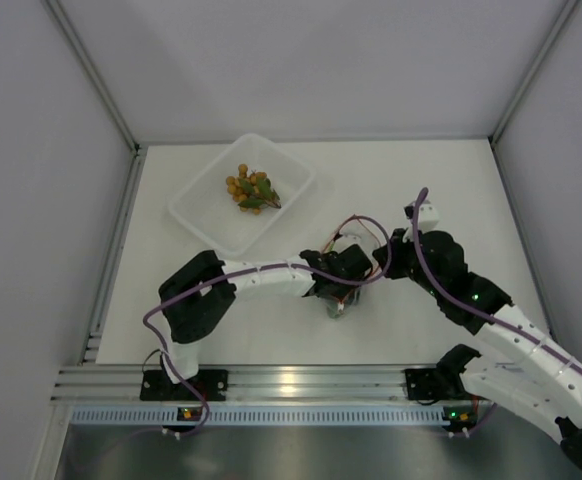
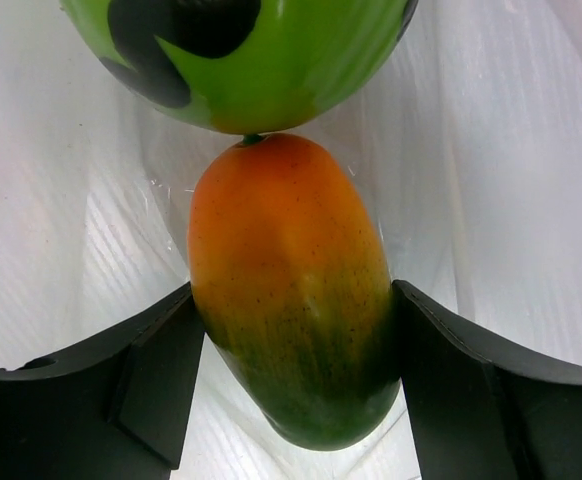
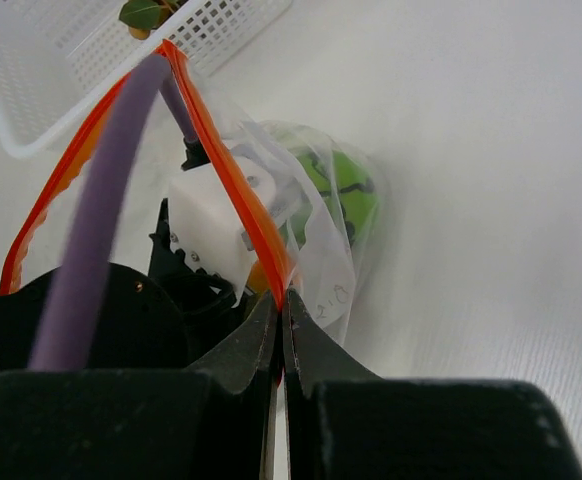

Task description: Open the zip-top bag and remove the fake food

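Note:
The zip-top bag (image 3: 323, 262) lies mid-table with its mouth held up and open. My right gripper (image 3: 281, 300) is shut on its red-orange zip strip (image 3: 221, 150). My left gripper (image 2: 293, 340) reaches inside the bag, and both fingers press the sides of the orange-and-green mango (image 2: 286, 250). Just beyond the mango's tip sits the green ball with dark marks (image 2: 241, 50), seen through the plastic as well (image 3: 346, 185). From above, the two grippers meet over the bag (image 1: 336, 303). The cluster of tan balls with leaves (image 1: 251, 190) lies in the tray.
A white rectangular tray (image 1: 196, 215) sits at the back left of the table, close behind the bag; its latticed wall (image 3: 31, 100) shows in the right wrist view. White walls enclose the table. A purple cable (image 3: 101, 220) crosses in front of the right wrist camera.

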Robot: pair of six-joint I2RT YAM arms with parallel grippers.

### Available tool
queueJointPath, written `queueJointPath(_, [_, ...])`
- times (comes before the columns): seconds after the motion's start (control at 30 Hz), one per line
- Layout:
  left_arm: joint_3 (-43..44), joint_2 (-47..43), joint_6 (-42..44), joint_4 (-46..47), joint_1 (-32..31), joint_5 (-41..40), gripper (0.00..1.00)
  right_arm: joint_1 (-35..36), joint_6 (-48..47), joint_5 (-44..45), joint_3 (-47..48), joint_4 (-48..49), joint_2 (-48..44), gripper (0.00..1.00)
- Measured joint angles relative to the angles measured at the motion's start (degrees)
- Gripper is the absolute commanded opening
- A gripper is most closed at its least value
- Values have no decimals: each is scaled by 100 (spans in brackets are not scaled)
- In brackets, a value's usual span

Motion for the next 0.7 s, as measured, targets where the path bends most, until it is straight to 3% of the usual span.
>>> queueJointPath(0.07, [-299, -225, -15, 199, 0, 39, 0, 0, -11, -79, 0, 9, 0, 0])
queueJointPath(0.37, [-1204, -1147, 168, 1156, -85, 203, 0, 0, -166, -205, 234, 63, 109, 0])
queueJointPath(0.7, [-2304, -1971, 728, 2555, -111, 535, 0, 11, -516, -140, 955, -57, 1097, 0])
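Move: The left hand already grips the fake papaya inside the bag; the white basket it is bound for lies roughly 27 cm ahead and 28 cm left, about level, with the grapes in it some 29 ahead and 25 left. The green fake fruit is about 8 cm ahead of that hand and 1 left, slightly lower. From the right hand, pinching the bag's rim, the basket is about 25 cm ahead, 35 left and 17 below. Left hand lifts the held papaya about 5 cm, drawing back and tilting; right shifts the pinched rim forward-left. ##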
